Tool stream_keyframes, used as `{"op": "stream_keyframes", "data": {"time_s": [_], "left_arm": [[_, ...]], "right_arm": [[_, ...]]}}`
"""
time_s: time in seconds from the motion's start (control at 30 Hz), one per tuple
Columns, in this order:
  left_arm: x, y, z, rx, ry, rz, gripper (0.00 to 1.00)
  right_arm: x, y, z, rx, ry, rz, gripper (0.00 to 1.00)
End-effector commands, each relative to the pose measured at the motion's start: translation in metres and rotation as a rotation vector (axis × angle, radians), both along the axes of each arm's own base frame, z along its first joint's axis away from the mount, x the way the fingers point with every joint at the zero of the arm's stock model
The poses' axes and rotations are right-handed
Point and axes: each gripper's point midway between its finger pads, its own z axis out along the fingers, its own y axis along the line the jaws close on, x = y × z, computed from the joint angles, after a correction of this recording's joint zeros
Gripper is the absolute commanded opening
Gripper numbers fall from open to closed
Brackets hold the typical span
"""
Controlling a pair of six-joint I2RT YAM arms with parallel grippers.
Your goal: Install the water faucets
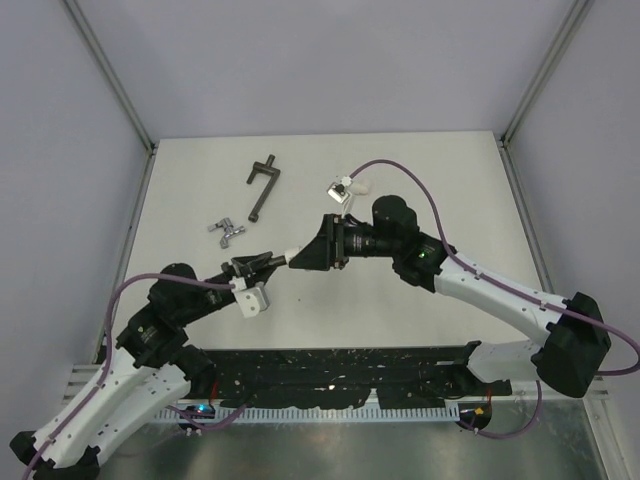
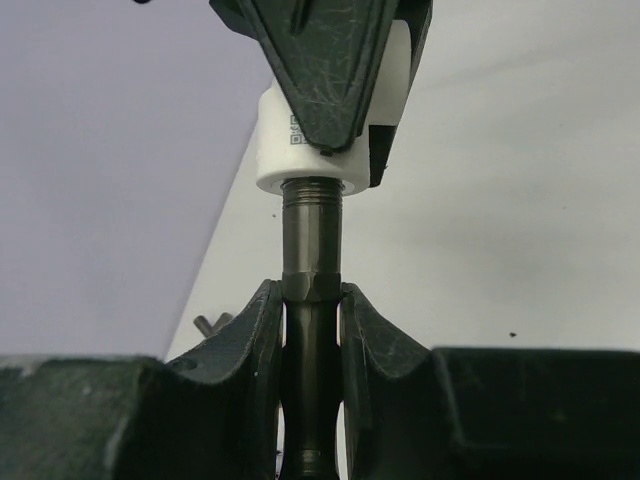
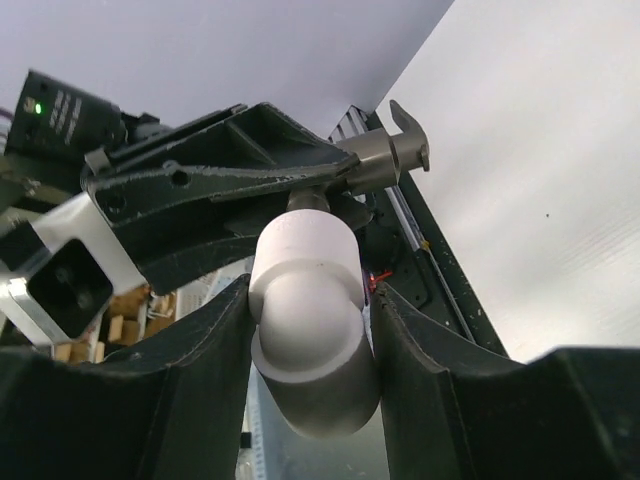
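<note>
My left gripper (image 2: 312,295) is shut on the dark grey faucet (image 2: 311,240), held by its body. The faucet's threaded end sits in the mouth of a white elbow fitting (image 2: 300,150). My right gripper (image 3: 310,300) is shut on that elbow (image 3: 310,330), one finger on each side. The faucet's lever handle (image 3: 405,145) shows behind the elbow in the right wrist view. In the top view the two grippers meet tip to tip above the table's middle, left gripper (image 1: 262,262) and right gripper (image 1: 305,256). A shiny silver faucet (image 1: 227,231) lies loose on the table, left of them.
A long dark T-handled bar (image 1: 263,185) lies at the back left of centre. My right wrist camera with its mount shows at the back, near the right arm's purple cable (image 1: 400,170). A black rail (image 1: 340,370) runs along the near edge.
</note>
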Motion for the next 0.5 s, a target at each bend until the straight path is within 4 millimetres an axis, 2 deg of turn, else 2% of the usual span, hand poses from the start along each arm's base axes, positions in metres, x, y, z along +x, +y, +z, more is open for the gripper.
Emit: {"op": "stream_keyframes", "data": {"time_s": [0.0,0.03,0.07,0.1,0.13,0.27,0.37,0.4,0.43,0.47], "left_arm": [[0.02,0.012,0.038,0.004,-0.282,0.111,0.0],[0.023,0.013,0.035,0.011,-0.273,0.127,0.0],[0.025,0.014,0.031,0.01,-0.251,0.138,0.0],[0.025,0.014,0.027,0.002,-0.216,0.147,0.0],[0.026,0.014,0.023,-0.006,-0.176,0.158,0.0],[0.027,0.014,0.009,0.0,-0.022,0.185,0.0],[0.022,0.007,0.009,-0.008,0.088,0.157,0.0],[0.018,0.004,0.007,-0.012,0.138,0.136,0.0],[0.014,0.0,0.008,-0.021,0.179,0.108,0.0],[0.013,-0.003,0.008,-0.032,0.232,0.085,0.0]], "right_arm": [[0.017,0.007,0.011,0.068,0.16,-0.12,0.05],[0.017,0.007,0.012,0.072,0.156,-0.119,0.08],[0.018,0.006,0.015,0.078,0.143,-0.122,0.19],[0.021,0.004,0.016,0.08,0.111,-0.125,0.26],[0.022,0.001,0.024,0.098,0.067,-0.124,0.39],[0.034,-0.022,0.049,0.122,-0.191,-0.151,0.65],[0.028,-0.038,0.07,0.107,-0.543,-0.117,0.77],[0.028,-0.042,0.065,0.063,-0.636,-0.1,0.82],[0.022,-0.048,0.075,0.071,-0.705,-0.092,0.82],[0.02,-0.052,0.07,0.031,-0.806,-0.06,0.83]]}}
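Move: The right fingers already hold the white elbow, which sits about 1 cm to their left on the threaded pipe of the lever faucet; that pipe's end is some 3 cm left of the right hand and 1 cm back. From the left hand, which grips the pipe, the elbow lies about 3 cm ahead and 6 cm right. Both about 22 cm below the right hand, the chrome faucet lies roughly 17 cm ahead and 17 cm left, the loose white fitting 27 cm ahead and 12 cm right. The right hand carries on forward with the elbow and rolls a last few degrees as if screwing it on, then opens its fingers and comes free, drawing off to the right and up while still edging forward, about 5 cm in all, and rolling back some 20 degrees. The left hand keeps its hold on the pipe, carrying faucet and elbow some 2 cm forward and 2 cm down and turning slightly counter-clockwise. ##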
